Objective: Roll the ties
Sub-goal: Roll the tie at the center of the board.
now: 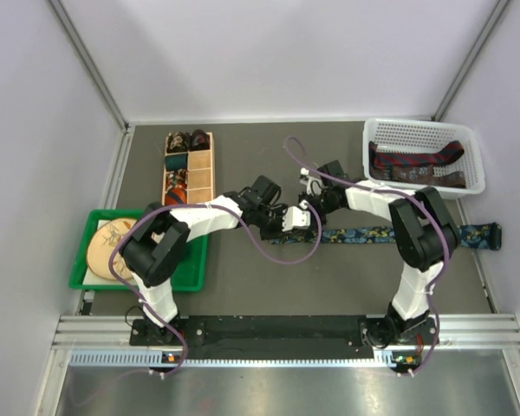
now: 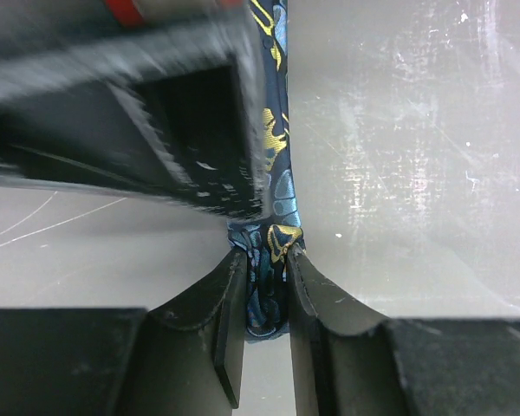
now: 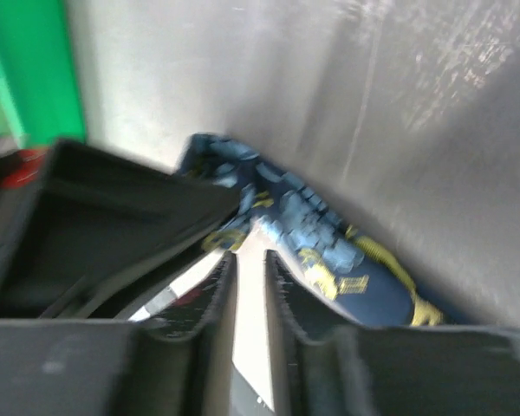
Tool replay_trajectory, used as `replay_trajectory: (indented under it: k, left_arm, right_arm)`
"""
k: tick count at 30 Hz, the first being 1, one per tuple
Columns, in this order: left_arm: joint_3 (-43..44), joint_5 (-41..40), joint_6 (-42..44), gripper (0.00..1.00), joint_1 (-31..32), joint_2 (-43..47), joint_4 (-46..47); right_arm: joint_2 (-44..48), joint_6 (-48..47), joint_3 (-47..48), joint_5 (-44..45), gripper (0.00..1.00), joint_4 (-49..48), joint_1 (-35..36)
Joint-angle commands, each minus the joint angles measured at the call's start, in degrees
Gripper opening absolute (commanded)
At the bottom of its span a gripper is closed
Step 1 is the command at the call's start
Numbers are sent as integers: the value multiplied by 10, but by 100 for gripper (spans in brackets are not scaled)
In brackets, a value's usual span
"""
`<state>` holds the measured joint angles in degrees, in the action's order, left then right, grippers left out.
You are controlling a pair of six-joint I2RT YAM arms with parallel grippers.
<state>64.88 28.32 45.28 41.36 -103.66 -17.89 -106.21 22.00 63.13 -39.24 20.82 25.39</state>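
A dark blue floral tie [image 1: 373, 235] lies flat across the mat, from the centre to the right edge. My left gripper [image 1: 293, 219] is shut on its folded left end, which shows bunched between the jaws in the left wrist view [image 2: 264, 260]. The tie [image 2: 277, 173] runs on away from them. My right gripper [image 1: 310, 206] hovers just beside the left one, over the same end. In the right wrist view [image 3: 247, 260] its jaws stand a narrow gap apart with nothing between them, and the tie [image 3: 321, 225] lies just beyond. That view is blurred.
A white basket [image 1: 420, 124] at the back right holds dark red and navy ties [image 1: 416, 165]. A wooden divided box [image 1: 210, 169] at the back left holds small coils [image 1: 178, 143]. A green tray [image 1: 195, 269] with a round tan object [image 1: 108, 243] sits at the left.
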Motion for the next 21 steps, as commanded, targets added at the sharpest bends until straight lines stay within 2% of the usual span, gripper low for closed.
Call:
replay_trajectory:
  k: [1, 2, 9, 21]
  left_arm:
    - [2, 3, 10, 28, 2, 12, -3]
    - [4, 6, 10, 28, 2, 10, 0]
    - [21, 22, 12, 29, 2, -2, 2]
    - [-1, 36, 18, 26, 1, 21, 18]
  right_arm:
    - [60, -31, 6, -35, 24, 20, -20]
    - [63, -21, 0, -49, 29, 13, -23]
    - [28, 46, -41, -121, 40, -84, -24]
    - [-21, 91, -53, -146, 39, -169, -35]
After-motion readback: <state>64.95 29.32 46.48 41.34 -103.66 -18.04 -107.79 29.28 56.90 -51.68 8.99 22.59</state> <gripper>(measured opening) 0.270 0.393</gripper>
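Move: The right hand hovers just over the rolled left end of the tie, which lies some 2 cm to its left and 2 cm lower. That roll is already between the left hand's fingertips, practically at its hand point. From the right hand, the tie's flat tail ends about 47 cm to the right and 1 cm back; the white basket is about 31 cm right and 18 cm ahead. The wooden organizer is about 29 cm left and 16 cm ahead of the left hand. Up off the roll first, about 3 cm, the right hand spreads its already parting fingers clearly wider, then draws back about 1 cm and sinks again almost to its starting height. Its fingers tilt flatter by some 10 degrees, with their open tips ending beside the roll. The left hand stays in place and keeps its pinch on the roll. ##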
